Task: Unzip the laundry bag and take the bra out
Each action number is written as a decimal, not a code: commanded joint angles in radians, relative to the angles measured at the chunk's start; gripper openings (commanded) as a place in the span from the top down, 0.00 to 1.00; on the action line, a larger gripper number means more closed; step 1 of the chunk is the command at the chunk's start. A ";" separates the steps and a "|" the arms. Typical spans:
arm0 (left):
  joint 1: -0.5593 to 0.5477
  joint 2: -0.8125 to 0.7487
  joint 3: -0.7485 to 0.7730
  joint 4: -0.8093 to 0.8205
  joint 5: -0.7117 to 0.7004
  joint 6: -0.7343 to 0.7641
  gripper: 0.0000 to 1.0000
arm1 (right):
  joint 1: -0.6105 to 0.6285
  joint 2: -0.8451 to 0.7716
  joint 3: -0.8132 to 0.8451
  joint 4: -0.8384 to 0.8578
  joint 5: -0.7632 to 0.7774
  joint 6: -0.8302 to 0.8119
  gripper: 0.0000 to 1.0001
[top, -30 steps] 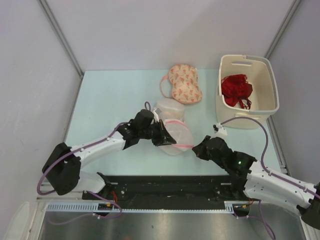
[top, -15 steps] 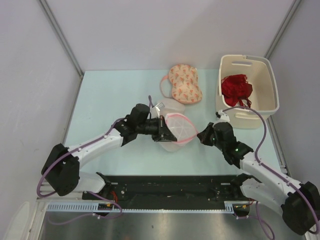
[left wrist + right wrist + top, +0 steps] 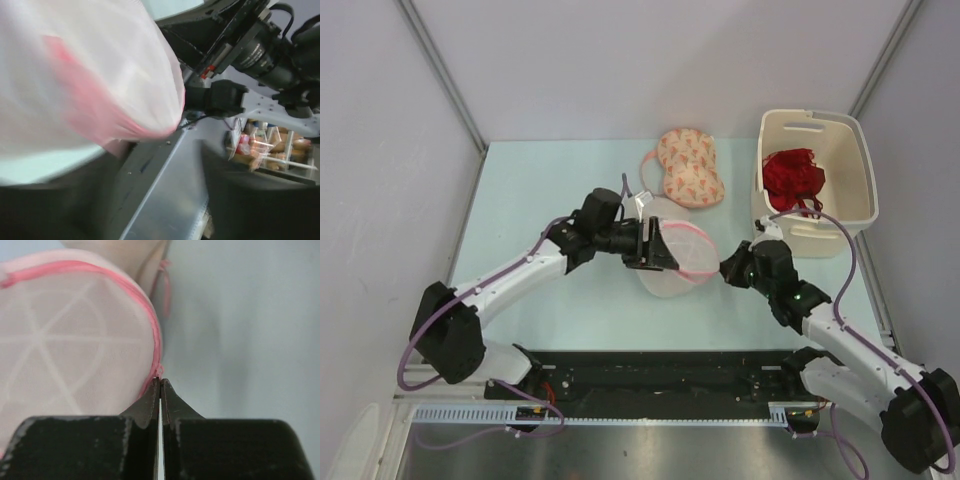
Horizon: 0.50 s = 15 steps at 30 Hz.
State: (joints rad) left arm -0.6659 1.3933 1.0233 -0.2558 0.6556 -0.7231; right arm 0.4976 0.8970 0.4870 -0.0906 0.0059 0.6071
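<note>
The laundry bag (image 3: 676,262), a white mesh dome with pink zipper trim, sits mid-table between my two grippers. It fills the left of the right wrist view (image 3: 75,340) and shows as a blur in the left wrist view (image 3: 85,75). My right gripper (image 3: 725,270) is at the bag's right rim, shut on the pink zipper pull (image 3: 159,373). My left gripper (image 3: 647,247) is against the bag's left side, its dark fingers (image 3: 45,205) apart with nothing between them. The bra does not show clearly; only a pale tint comes through the mesh.
A pale cream pouch-like shape (image 3: 658,210) lies just behind the bag. A pink bra with red motifs (image 3: 690,168) lies at the back. A cream bin (image 3: 860,190) at the back right holds a red lacy bra (image 3: 792,178). Frame posts flank the table.
My left gripper has opened and let go of the bag, shifting toward the back. My right gripper, still pinching the zipper pull, has moved back and right, and the bag has turned with it.
</note>
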 commanded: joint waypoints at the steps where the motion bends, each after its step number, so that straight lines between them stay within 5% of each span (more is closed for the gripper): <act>1: 0.008 -0.014 0.074 -0.166 -0.094 0.097 0.08 | 0.149 -0.041 0.048 -0.286 0.270 0.169 1.00; 2: 0.008 -0.036 0.075 -0.174 -0.114 0.088 0.00 | 0.185 -0.056 0.048 -0.313 0.307 0.256 1.00; 6: -0.004 -0.100 0.029 -0.178 -0.160 -0.008 0.00 | 0.318 -0.095 0.047 -0.399 0.451 0.413 1.00; 15: -0.138 -0.168 -0.115 -0.034 -0.241 -0.267 0.00 | 0.420 -0.046 0.064 -0.337 0.482 0.445 1.00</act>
State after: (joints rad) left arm -0.7570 1.2285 0.9211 -0.3569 0.4904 -0.8555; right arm 0.8936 0.8291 0.4995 -0.4377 0.4084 1.0008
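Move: The laundry bag hangs by a pink loop at its zip end from the shut right fingers. Its middle is about 8 cm left of the right hand, 5 cm farther out and 3 cm lower. From the left hand, it is some 6 cm ahead, 3 cm right and 9 cm below. The second mesh bag stands about 18 cm ahead, 13 cm left and 9 cm below the right hand, or 19 cm ahead, 2 cm left and 16 cm below the left hand. Keeping its pinch on the loop, the right hand pulls that end of the laundry bag back towards the base by about 7 cm, quickly at first, then easing off, while it sinks 3 cm and its fingers tip down some 10 degrees. The left fingers, already half open, spread fully as the hand draws leftward off the pink rim, then turns back to travel 4 to 5 cm towards the base, staying close beside the bag. ##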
